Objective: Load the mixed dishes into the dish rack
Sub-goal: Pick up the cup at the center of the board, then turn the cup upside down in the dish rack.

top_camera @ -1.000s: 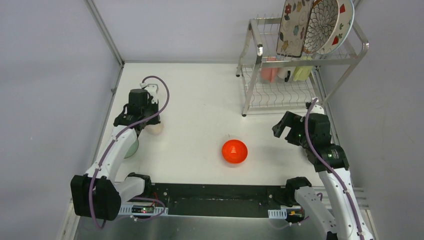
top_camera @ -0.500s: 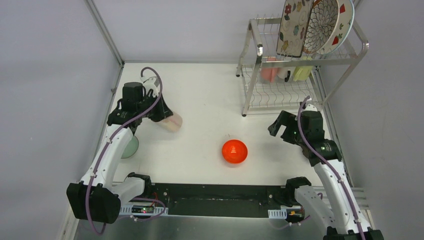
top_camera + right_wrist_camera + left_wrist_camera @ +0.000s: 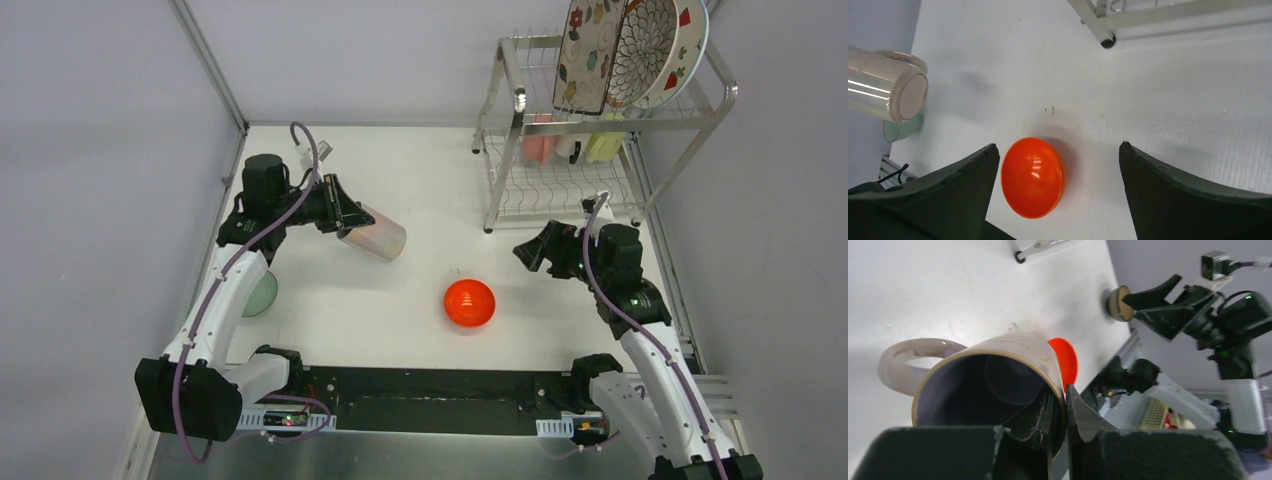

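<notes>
My left gripper (image 3: 341, 216) (image 3: 1066, 405) is shut on the rim of a pearly white cup (image 3: 376, 238) (image 3: 998, 365). It holds the cup on its side above the table, with one finger inside the mouth. A red-orange bowl (image 3: 469, 303) (image 3: 1032, 177) stands upright on the table near the front. My right gripper (image 3: 528, 252) (image 3: 1058, 146) hangs open just right of the bowl, touching nothing. The dish rack (image 3: 690, 118) stands at the back right, with two patterned plates (image 3: 640, 45) on its upper shelf and pink (image 3: 538, 142) and yellow (image 3: 603, 146) cups below.
A pale green bowl (image 3: 262, 296) (image 3: 900, 130) sits at the left, partly under the left arm. A brown round dish (image 3: 1117, 304) rests on the table behind the right gripper. Walls close in the left and right sides.
My left gripper has carried the cup up and to the right from the far left. My right gripper has moved left toward the red-orange bowl, its jaws slightly narrower.
</notes>
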Motion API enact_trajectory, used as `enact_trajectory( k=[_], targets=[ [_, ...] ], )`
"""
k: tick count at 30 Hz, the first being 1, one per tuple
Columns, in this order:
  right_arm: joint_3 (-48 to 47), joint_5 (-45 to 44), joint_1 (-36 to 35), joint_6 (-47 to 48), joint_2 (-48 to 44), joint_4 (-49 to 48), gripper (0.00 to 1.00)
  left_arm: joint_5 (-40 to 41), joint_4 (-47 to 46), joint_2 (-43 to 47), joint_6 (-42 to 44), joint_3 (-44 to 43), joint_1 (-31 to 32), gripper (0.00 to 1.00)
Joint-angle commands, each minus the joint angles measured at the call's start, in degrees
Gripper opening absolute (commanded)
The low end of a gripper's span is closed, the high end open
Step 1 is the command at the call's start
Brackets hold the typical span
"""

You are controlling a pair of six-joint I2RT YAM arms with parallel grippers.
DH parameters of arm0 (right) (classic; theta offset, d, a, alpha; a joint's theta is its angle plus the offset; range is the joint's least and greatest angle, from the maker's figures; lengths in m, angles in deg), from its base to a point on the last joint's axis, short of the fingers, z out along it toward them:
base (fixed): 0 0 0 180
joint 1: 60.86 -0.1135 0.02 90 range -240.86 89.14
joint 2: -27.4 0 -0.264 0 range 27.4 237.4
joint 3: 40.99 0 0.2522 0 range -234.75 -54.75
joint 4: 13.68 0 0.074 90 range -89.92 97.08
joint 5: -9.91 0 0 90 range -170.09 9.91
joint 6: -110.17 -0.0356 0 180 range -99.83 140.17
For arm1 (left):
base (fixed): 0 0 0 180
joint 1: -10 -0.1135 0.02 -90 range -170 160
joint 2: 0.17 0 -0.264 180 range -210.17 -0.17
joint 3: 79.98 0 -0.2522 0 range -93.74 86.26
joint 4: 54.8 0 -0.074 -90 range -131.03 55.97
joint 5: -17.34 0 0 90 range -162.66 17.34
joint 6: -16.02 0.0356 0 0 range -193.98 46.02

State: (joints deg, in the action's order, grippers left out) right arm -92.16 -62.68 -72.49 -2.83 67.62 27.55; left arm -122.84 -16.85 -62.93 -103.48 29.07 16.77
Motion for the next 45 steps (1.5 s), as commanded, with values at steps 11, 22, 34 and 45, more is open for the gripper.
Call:
enact_trajectory(
  k=[11, 22, 34, 45],
  targets=[
    [9.20, 15.53, -10.41, 6.36, 3.73, -50.27, 0.83, -3.79, -45.99, 1.96, -58.79, 8.53, 0.09, 0.00],
    [7.96, 19.37, -14.89, 11.61, 18.37, -71.04, 0.83, -3.53, -63.04, -1.53, -79.29, 10.93, 0.71, 0.00],
    [0.31, 21.86, -19.47, 12.90, 36.47, -91.72, 0.66, -1.01, -73.01, -6.98, -87.44, 6.08, 4.42, 0.00],
    [-5.42, 25.22, -22.70, 11.83, 48.19, -106.98, 0.54, -0.77, -77.21, -9.46, -90.00, 5.70, 7.47, 0.00]
  ],
)
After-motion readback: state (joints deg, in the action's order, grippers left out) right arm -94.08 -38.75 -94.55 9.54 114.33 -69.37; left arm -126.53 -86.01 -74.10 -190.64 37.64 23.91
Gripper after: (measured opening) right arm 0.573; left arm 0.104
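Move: Hanging from the left fingers, which already pinch its rim, the cup has its middle about 4 cm to that hand's right, 2 cm back and 3 cm lower. From the open right hand the cup is some 32 cm left, 3 cm ahead and 6 cm higher. The red bowl sits about 10 cm left of the right hand, 4 cm back and 15 cm below; the dish rack's near-left foot is roughly 13 cm ahead, 5 cm left. Swinging some 20 cm to its left while rising about 9 cm and edging forward, the right hand closes in on the cup's base and handle, turning its fingers from slanting down to pointing left and slightly up, and narrowing them to just over half open. The left hand keeps its rim pinch, lifts the cup about 12 cm, carries it 6 cm right towards the other gripper and rolls it strongly so the handle comes underneath. ##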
